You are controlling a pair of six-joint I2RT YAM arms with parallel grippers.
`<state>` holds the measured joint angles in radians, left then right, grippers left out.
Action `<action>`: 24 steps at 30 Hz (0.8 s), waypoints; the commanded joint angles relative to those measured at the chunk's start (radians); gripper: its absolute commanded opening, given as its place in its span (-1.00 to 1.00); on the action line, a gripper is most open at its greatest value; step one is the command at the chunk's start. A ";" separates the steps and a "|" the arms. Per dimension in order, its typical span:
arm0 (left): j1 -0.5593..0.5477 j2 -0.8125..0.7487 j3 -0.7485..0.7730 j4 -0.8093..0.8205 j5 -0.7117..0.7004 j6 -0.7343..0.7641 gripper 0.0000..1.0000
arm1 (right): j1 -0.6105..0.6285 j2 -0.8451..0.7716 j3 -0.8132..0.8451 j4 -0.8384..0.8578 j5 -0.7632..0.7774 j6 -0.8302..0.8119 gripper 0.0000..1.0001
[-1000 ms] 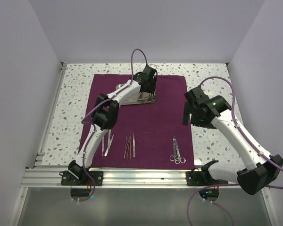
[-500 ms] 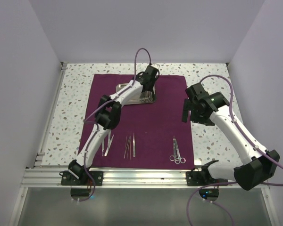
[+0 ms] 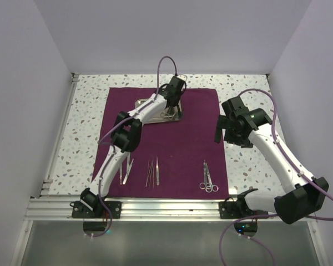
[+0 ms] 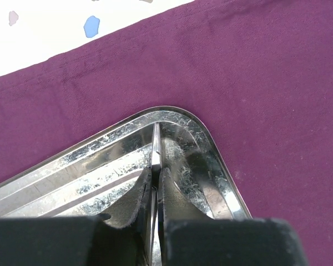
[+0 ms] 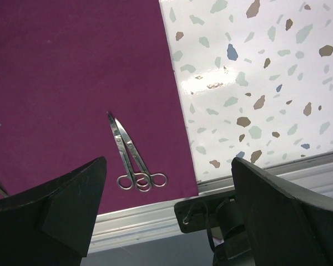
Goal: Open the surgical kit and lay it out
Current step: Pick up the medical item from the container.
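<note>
The dark purple cloth (image 3: pixel 188 144) lies spread flat on the table. A steel tray (image 3: pixel 147 104) sits on its far part. My left gripper (image 3: pixel 169 111) reaches down into the tray's right corner (image 4: pixel 222 160). It is shut (image 4: pixel 155 172) on a thin metal instrument (image 4: pixel 155 147) standing between the pads. Two ring-handled scissors (image 3: pixel 208 178) lie on the cloth near the front right, also seen in the right wrist view as crossed scissors (image 5: pixel 130 155). Tweezers (image 3: pixel 126 169) and thin instruments (image 3: pixel 154 172) lie at the front left. My right gripper (image 3: pixel 222 130) hovers open (image 5: pixel 169 166) above the cloth's right edge, holding nothing.
The speckled tabletop (image 3: pixel 250 160) shows around the cloth. An aluminium rail (image 3: pixel 166 208) runs along the near edge by the arm bases. White walls enclose the left, back and right sides.
The left gripper has closed on the thin instrument inside the tray. The right arm has shifted slightly and stays open.
</note>
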<state>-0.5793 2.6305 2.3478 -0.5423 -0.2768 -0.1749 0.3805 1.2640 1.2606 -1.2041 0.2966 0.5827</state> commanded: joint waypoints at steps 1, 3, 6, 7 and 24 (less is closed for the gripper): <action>0.044 0.042 -0.050 -0.189 0.060 -0.014 -1.00 | -0.005 -0.026 -0.012 0.021 -0.033 -0.004 0.97; 0.062 0.007 -0.079 -0.151 0.170 -0.037 -1.00 | -0.005 -0.029 -0.013 0.023 -0.046 -0.003 0.97; 0.111 -0.111 -0.195 -0.011 0.356 -0.116 -1.00 | -0.006 -0.040 -0.017 0.034 -0.066 -0.003 0.97; 0.127 -0.144 -0.221 0.022 0.464 -0.144 -1.00 | -0.006 -0.044 -0.017 0.041 -0.082 -0.006 0.97; 0.130 -0.616 -0.517 0.090 0.512 -0.448 -1.00 | -0.009 -0.144 0.058 0.035 -0.088 -0.047 0.97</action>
<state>-0.3763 2.1494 1.9335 -0.4744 0.3035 -0.5362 0.3782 1.1481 1.2476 -1.1637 0.1890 0.5598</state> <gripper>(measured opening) 0.029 0.985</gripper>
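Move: The left hand's nearly shut fingers already straddle the medical item near its pointed end, in the tray's far right corner. The middle of this ring-handled item lies about 4 cm back and 2 cm to the left of that hand, 1 cm lower. The tray's middle is some 4 cm back and 9 cm left, 2 cm below. From the right hand, the item is roughly 28 cm ahead, 20 cm left and 17 cm down. Upwards, slowly at first and then fast, the left hand carries the medical item about 14 cm out of the tray's far right corner, first easing left and a little back, and ending some 5 cm back. It rolls some 35 degrees, left side down, while its shut fingertips keep their pinch near the point. The open, empty right hand drifts 2 cm up and left. ##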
